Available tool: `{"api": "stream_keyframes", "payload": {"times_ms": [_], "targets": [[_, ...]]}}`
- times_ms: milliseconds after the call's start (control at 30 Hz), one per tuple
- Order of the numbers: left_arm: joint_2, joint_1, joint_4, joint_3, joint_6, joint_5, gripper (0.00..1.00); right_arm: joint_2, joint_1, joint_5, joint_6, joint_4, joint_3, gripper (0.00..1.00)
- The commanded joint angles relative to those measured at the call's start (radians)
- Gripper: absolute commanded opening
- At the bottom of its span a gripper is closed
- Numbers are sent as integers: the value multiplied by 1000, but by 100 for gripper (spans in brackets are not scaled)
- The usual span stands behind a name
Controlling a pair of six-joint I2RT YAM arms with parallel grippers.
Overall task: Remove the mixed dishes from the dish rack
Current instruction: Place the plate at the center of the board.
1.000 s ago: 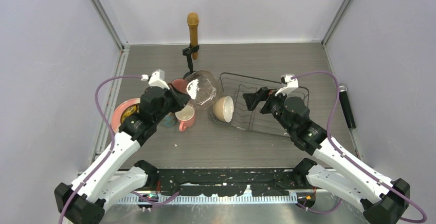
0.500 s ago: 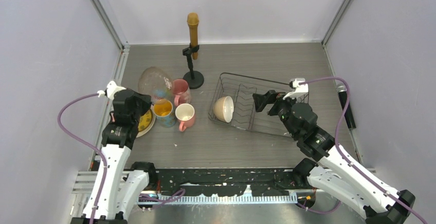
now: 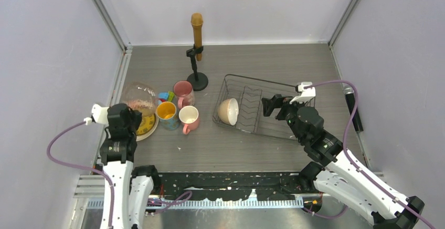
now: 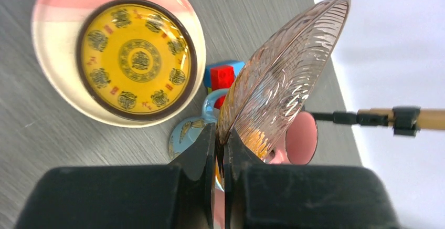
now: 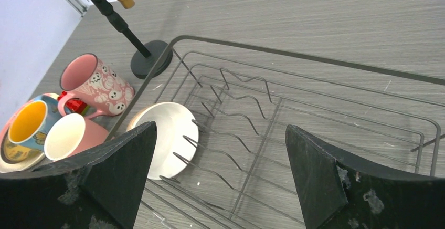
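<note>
My left gripper (image 4: pixel 223 146) is shut on the rim of a ribbed, brownish clear glass bowl (image 4: pixel 283 76), held tilted above the mugs. In the top view that bowl (image 3: pixel 139 99) hangs at the left, beside the small yellow patterned plate (image 4: pixel 137 60) that lies on the pink-and-cream plate (image 4: pixel 52 55). A mug with yellow inside (image 3: pixel 166 111) and two pink mugs (image 3: pixel 183 90) (image 3: pixel 188 116) stand together. The black wire dish rack (image 3: pixel 273 126) holds a cream bowl (image 5: pixel 162 134) on its edge at the left end. My right gripper (image 5: pixel 220 150) hovers open over the rack's prongs, holding nothing.
A black microphone stand (image 3: pixel 197 55) with a round base stands behind the mugs. Small colourful toy blocks (image 4: pixel 221 75) lie between the mugs and the plates. A dark-handled tool (image 3: pixel 352 108) lies by the right wall. Grey walls enclose the table on three sides.
My left arm has swung the glass bowl from beside the rack leftward, over the plates and mugs. The right gripper has drawn back slightly over the rack and stayed open.
</note>
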Motion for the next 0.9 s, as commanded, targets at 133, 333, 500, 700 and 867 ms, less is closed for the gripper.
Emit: {"api": "stream_keyframes", "payload": {"times_ms": [133, 333, 500, 700, 867], "targets": [[-85, 13, -167, -9, -208, -248, 0, 8, 3, 30, -32, -13, 13, 99], [-32, 18, -189, -35, -265, -279, 0, 13, 3, 17, -41, -36, 18, 99], [4, 36, -159, -68, -276, -266, 0, 17, 2, 2, -44, -53, 23, 99], [21, 61, -102, -130, -286, -254, 0, 23, 3, -13, -40, -67, 26, 99], [47, 77, -41, -191, -294, -252, 0, 39, 3, -37, -11, -60, 22, 99]]}}
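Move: The two stacked plates, the yellow one on the pink one, where the held clear plate is being taken, lie about 8 cm to the left of the left hand, some 3 cm ahead and 18 cm below. The blue mug stands roughly 7 cm to the right of that hand and 3 cm ahead, the toy blocks about 5 cm right and 13 cm ahead. From the right hand, the stacked plates are about 53 cm to the left, nearly level fore and aft, and 22 cm lower. The clear plate, still pinched by its rim in the shut left fingers, is first carried back and left some 5 cm at about the same height, then lowered about 8 cm towards the stacked plates; the wrist turns roughly 25 degrees counter-clockwise and tips farther down. The open right hand sinks a little above the rack. ##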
